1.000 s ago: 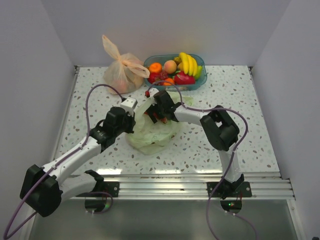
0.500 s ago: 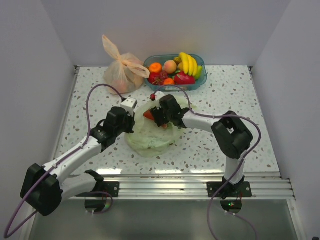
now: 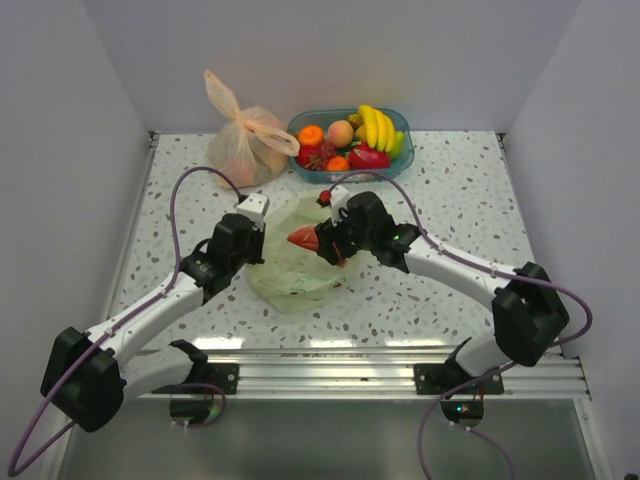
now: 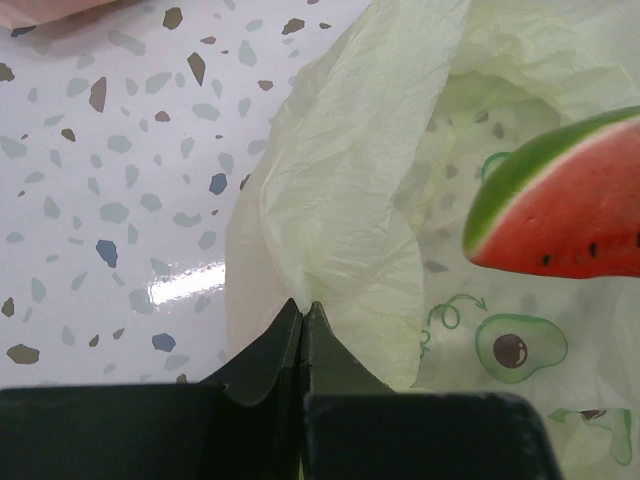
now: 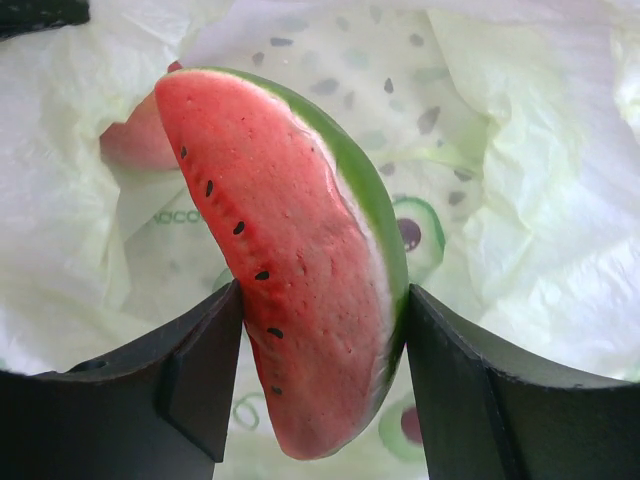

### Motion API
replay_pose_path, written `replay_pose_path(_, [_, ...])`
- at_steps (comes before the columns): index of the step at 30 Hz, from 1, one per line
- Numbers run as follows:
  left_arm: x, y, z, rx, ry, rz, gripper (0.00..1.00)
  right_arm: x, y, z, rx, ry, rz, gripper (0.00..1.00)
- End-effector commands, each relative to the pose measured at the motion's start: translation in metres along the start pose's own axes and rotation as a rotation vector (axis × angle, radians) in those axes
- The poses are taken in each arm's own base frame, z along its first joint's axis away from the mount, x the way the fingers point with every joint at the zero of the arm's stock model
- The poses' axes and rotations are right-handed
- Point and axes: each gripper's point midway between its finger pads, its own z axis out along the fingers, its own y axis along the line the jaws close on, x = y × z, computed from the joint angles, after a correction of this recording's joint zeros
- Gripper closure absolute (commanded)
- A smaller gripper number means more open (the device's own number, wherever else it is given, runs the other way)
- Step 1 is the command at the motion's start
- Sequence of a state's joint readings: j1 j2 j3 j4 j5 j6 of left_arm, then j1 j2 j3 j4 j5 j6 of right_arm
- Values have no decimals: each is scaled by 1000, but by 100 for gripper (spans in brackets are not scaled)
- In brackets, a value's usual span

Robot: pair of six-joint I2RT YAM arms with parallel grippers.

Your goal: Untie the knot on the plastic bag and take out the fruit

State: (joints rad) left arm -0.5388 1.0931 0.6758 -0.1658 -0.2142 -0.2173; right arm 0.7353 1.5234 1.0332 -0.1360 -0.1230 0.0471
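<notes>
The pale green plastic bag [image 3: 290, 272] lies open in the middle of the table, and no knot shows on it. My left gripper [image 4: 302, 305] is shut on a fold of the bag's edge [image 4: 350, 200] on its left side. My right gripper [image 5: 325, 320] is shut on a piece of fruit, a red watermelon slice [image 5: 290, 250] with a green rind. It holds the slice above the bag's open mouth [image 3: 303, 238]. A pinkish fruit [image 5: 135, 140] shows inside the bag [image 5: 520, 200], behind the slice.
A blue basket [image 3: 403, 160] with bananas, oranges, a peach and red fruit stands at the back centre. A tied peach-orange bag [image 3: 245, 145] sits to its left. The side walls stand close on both sides.
My right gripper closed on the watermelon slice inside the bag, then rose and drew back with it. The left gripper kept its hold on the bag.
</notes>
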Motion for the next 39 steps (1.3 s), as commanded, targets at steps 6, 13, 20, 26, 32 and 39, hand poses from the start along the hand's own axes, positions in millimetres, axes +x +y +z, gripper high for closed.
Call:
replay_pose_path(6, [-13, 3, -1, -19, -35, -13, 100, -89, -24, -60, 120, -246, 61, 100])
replay_pose_path(13, [-15, 1, -3, -4, -47, -19, 100, -161, -127, -67, 428, -419, 209, 100])
replay_pose_path(20, [-16, -1, -3, 7, -47, -17, 100, -190, -201, -6, 542, -404, 244, 96])
replay_pose_path(26, [-17, -4, -3, 21, -49, -17, 100, -200, -253, 41, 666, -417, 305, 94])
replay_pose_path(32, [-19, -4, -3, 24, -52, -16, 100, -217, -243, 87, 507, -451, 261, 89])
replay_pose_path(39, [-18, -4, -4, 24, -52, -15, 100, -216, -239, 115, 434, -465, 225, 72])
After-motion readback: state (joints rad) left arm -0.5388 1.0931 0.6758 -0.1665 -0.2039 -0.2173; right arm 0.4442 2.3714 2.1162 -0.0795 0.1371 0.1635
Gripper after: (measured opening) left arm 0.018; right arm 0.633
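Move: The right hand already grips the watermelon slice over the open green bag, whose middle is about 7 cm ahead, 5 cm left and 12 cm below. The fruit basket's middle lies about 36 cm ahead, 9 cm right and 9 cm lower. In it the left orange is about 38 cm ahead and 5 cm left, the bananas about 38 cm ahead and 16 cm right. From the left hand the basket is some 38 cm ahead, 26 cm right, 9 cm lower. Upward first, then in a quick arc forward and down, the right hand carries the watermelon slice from over the green bag to above the basket's left part, some 32 cm forward in all and about 15 cm higher at the peak. The wrist turns some 35 degrees clockwise and the fingers keep their grip; the left hand stays put, still pinching the bag's left rim. ##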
